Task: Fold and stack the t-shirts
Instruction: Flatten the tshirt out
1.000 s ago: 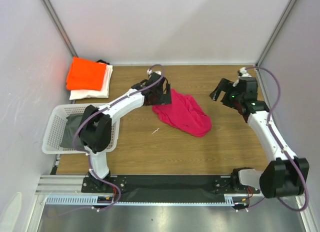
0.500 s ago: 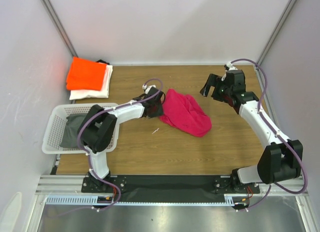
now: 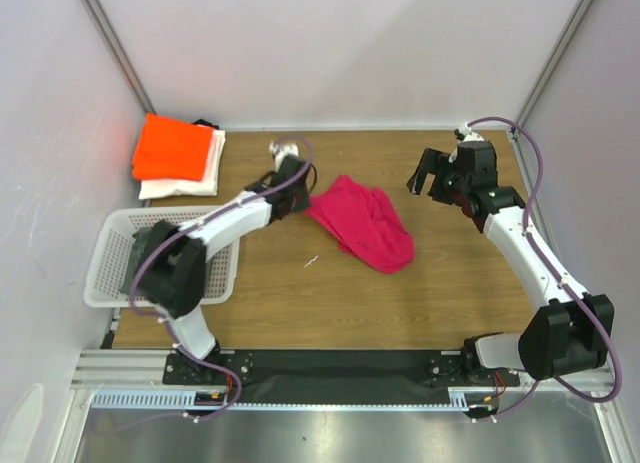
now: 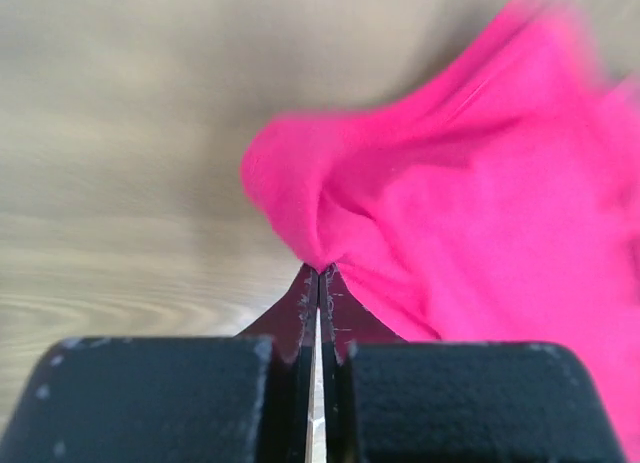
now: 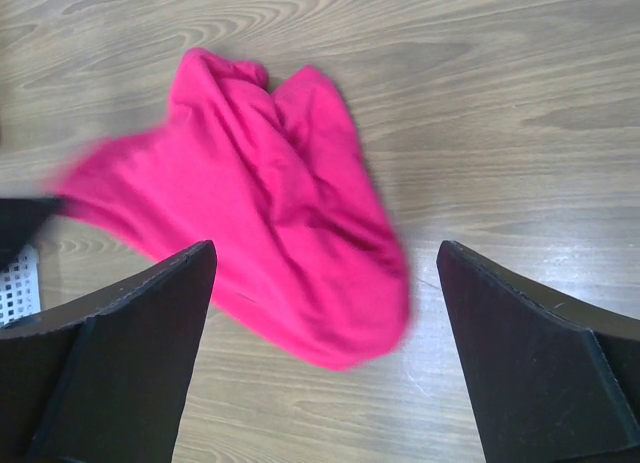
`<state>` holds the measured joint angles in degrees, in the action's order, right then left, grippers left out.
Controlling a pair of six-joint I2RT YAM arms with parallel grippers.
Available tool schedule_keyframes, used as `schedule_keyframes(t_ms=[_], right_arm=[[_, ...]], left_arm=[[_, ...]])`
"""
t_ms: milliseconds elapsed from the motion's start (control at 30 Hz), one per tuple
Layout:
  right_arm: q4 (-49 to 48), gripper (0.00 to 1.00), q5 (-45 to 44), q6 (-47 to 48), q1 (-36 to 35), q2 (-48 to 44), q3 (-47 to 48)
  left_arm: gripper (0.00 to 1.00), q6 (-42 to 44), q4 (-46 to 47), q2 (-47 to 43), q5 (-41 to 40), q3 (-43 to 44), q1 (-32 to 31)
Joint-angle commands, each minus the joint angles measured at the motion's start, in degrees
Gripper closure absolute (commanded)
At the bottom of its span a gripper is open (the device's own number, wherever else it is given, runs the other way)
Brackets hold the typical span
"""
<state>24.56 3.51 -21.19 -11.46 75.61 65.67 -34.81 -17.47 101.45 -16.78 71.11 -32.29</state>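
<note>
A crumpled magenta-pink t-shirt point(image 3: 362, 221) lies mid-table, also seen in the left wrist view point(image 4: 480, 183) and the right wrist view point(image 5: 270, 183). My left gripper point(image 3: 303, 196) is at the shirt's left edge. Its jaws point(image 4: 319, 275) are shut on a pinch of the pink cloth, which is drawn up into a peak. My right gripper point(image 3: 432, 178) hovers open to the right of the shirt, nothing between its fingers point(image 5: 322, 253). A folded orange t-shirt point(image 3: 172, 148) rests on a folded white t-shirt point(image 3: 190, 183) at the back left corner.
A white lattice basket point(image 3: 105, 273) stands at the left edge with dark grey cloth point(image 3: 140, 258) inside. A small pale scrap point(image 3: 311, 261) lies on the wooden tabletop in front of the pink shirt. Walls enclose the table on three sides.
My left gripper went from open to shut on the pink shirt's left edge and drew it left. The right arm moved only a little, staying open.
</note>
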Motion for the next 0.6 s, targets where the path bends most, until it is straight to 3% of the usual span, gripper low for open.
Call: schedule_keyframes(t_ms=[0,133,233,367,567], right_arm=[[0.2,0.00,-1.9,1.0,0.0,-2.4,2.1],[1.5,0.00,-4.1,-0.5,0.2,-2.6,3.0],[3.9,0.00,-6.6,-1.9,1.7,-2.8,5.4],[7.6,0.00,-4.4,-5.2,7.3,-3.7,8.8],[8.6,0.00,-0.5,-6.4,16.2,-7.7,6.8]], left_arm=[[1.00,12.1,-3.1,-14.2,-10.7,11.8,0.8],[1.00,24.5,-11.3,-17.4,-7.1,24.8,0.0],[1.00,27.7,-16.1,-16.5,-7.6,34.2,-4.1],[1.00,26.6,-17.6,-14.6,-7.1,34.9,-12.4],[1.00,21.0,-13.6,-7.4,2.6,33.3,-20.9]])
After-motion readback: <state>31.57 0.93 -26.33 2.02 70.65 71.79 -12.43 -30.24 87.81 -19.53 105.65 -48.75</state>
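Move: The pink t-shirt lies bunched on the table, its left end already pinched in the left fingers and its middle about 12 cm to that hand's right, 1 cm nearer the base and 7 cm lower. From the left hand, the basket is some 29 cm left and 9 cm back, the orange folded stack about 27 cm left and 15 cm ahead. From the open right hand, the shirt's middle lies about 15 cm left, 1 cm ahead and 18 cm below. The t-shirt, still pinched by its end, is whipped up off its spot by the left hand, which climbs fast by about 37 cm while its fingers tip up some 40 degrees. Near the top it draws back, then swings right, turns clockwise and begins to sink, fingers kept shut. The open right hand moves right, away from the shirt, rising a little and turning clockwise. ##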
